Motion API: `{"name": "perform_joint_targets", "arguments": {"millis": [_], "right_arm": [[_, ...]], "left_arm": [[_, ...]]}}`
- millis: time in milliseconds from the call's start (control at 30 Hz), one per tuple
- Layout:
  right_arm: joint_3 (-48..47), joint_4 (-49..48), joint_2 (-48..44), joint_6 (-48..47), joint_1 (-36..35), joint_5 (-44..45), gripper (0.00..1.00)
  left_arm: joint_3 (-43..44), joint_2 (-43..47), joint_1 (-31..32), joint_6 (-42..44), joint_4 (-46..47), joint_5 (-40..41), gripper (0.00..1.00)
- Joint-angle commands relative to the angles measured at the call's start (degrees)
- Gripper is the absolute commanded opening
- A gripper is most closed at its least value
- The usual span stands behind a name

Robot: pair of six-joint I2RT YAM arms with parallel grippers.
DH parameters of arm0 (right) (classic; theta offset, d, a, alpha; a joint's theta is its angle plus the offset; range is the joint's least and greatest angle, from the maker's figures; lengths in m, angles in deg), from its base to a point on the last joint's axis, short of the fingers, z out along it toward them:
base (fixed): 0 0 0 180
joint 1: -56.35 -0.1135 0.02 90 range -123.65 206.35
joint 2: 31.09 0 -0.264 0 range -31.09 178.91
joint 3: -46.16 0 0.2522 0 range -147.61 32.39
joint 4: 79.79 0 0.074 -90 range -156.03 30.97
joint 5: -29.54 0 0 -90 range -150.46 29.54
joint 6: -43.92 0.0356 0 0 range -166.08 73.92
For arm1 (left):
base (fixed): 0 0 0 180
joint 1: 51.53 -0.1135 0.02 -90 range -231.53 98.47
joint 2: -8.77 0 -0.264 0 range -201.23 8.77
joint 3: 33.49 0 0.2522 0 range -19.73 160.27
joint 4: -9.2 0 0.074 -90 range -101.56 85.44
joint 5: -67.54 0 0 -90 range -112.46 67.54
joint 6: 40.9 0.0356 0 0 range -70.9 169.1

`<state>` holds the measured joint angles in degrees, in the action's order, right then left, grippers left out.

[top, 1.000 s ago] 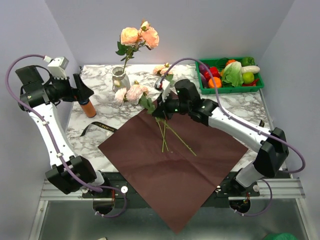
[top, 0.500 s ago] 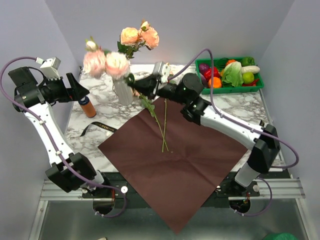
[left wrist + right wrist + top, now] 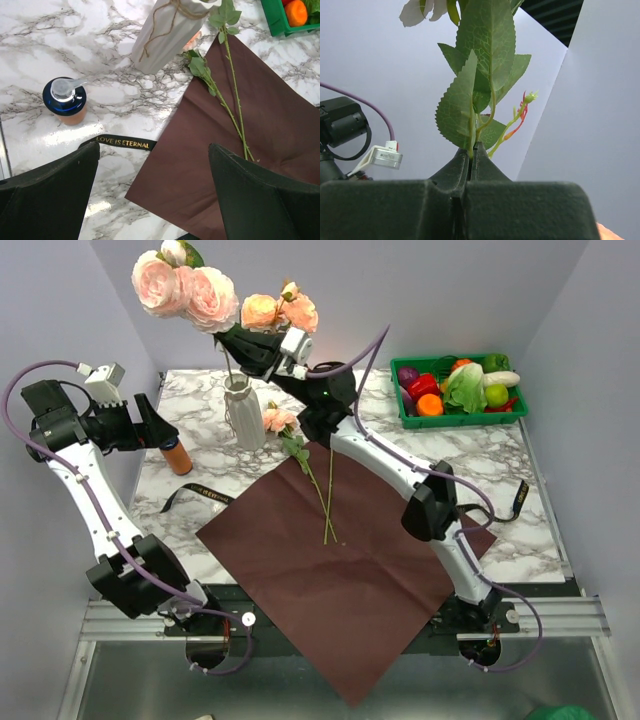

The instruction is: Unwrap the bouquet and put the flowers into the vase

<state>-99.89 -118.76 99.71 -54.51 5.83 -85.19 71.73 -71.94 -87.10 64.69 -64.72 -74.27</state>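
My right gripper point(image 3: 232, 337) is raised high above the white ribbed vase point(image 3: 243, 412), shut on the stem of a cluster of pink roses point(image 3: 185, 285). That stem hangs down to the vase's mouth. In the right wrist view the jaws pinch the stem point(image 3: 472, 150) just below its green leaves point(image 3: 480, 65). Peach roses point(image 3: 282, 310) stand in the vase. One more rose point(image 3: 277, 420) lies by the vase, with stems point(image 3: 325, 490) reaching across the flat dark red paper point(image 3: 350, 570). My left gripper point(image 3: 155, 420) hovers open at the left, holding nothing point(image 3: 155, 200).
A black ribbon point(image 3: 200, 493) lies on the marble left of the paper. An orange bottle point(image 3: 175, 455) stands just below my left gripper. A green crate of vegetables point(image 3: 460, 390) sits at the back right. The paper overhangs the table's near edge.
My right gripper has lifted the pink roses off the paper and swung them up and left above the vase. The left arm has barely moved.
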Motion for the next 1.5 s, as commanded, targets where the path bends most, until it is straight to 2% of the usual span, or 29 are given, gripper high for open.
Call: {"name": "perform_joint_targets", "arguments": {"millis": [0,400,733,867,1000,1133,1167,1233,1267,1300,1367,1400,1467], "right_arm": [[-9.82,1.31,5.42,-0.97,0.07,1.09,0.01],[-5.96,-1.59,10.78,-2.64,1.3,5.83,0.01],[-12.2,1.13,15.01,-1.77,2.88,7.42,0.01],[-8.61,2.36,13.52,-0.54,3.67,9.17,0.01],[-8.43,13.76,13.52,3.14,3.68,13.13,0.01],[-2.2,25.36,8.26,5.87,3.68,12.08,0.02],[-0.1,27.31,7.28,6.4,3.68,12.25,0.04],[0.8,33.01,5.96,8.24,3.59,13.21,0.22],[2.11,34.17,4.48,8.25,3.59,12.96,0.35],[3.08,34.97,3.68,8.25,3.59,12.43,0.57],[4.93,36.03,0.87,8.25,3.15,12.6,0.79],[5.98,36.12,0.07,8.25,2.98,12.78,0.96],[4.51,39.0,-0.46,7.99,2.62,13.22,1.0]], "left_arm": [[2.05,-2.35,-0.64,2.68,-2.85,-2.15,0.98],[4.43,-4.37,-0.55,3.13,-4.52,-3.12,0.98],[6.62,-4.81,-0.64,4.09,-6.37,-2.59,0.98],[6.8,-5.16,-0.55,4.0,-6.55,-3.29,0.98],[6.8,-5.07,-0.55,3.83,-6.37,-3.65,0.98],[6.89,-4.81,-0.55,4.62,-6.9,-3.91,0.98],[6.72,-4.64,-0.55,4.53,-6.9,-4.0,0.98],[6.63,-4.46,-0.55,4.88,-7.07,-4.17,0.98],[6.45,-4.29,-0.55,4.88,-7.16,-4.44,0.98],[6.36,-4.2,-0.55,4.97,-7.16,-4.61,0.98],[5.84,-3.85,-0.55,5.15,-7.16,-4.7,0.98],[5.66,-3.67,-0.55,5.23,-7.25,-4.7,0.98],[5.22,-3.14,-0.55,5.32,-7.25,-4.44,0.98]]}}
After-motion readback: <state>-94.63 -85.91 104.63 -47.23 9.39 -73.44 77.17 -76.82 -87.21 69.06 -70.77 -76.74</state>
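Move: The right hand, high up with a flower gripped by its stem, is bound for the vase, whose middle stands about 15 cm ahead, 4 cm left and some 42 cm below. The blooms already in the vase are 17 cm ahead, 7 cm right and 10 cm lower. The lying flower heads rest about 8 cm right of the vase on the table; the bottle stands 17 cm left of it and 8 cm nearer. From the idle left hand, the vase is roughly 17 cm ahead, 15 cm right, 18 cm down. Still pinching the flower's stem, the right hand lowers it about 22 cm into the vase while carrying it some 12 cm forward, slowly at first, then faster. Late on, the wrist tips over strongly, by some 45 degrees in all, bringing the fingers from up-and-left to nearly level, left and forward; just above the vase mouth they open wide and let go of the stem. ##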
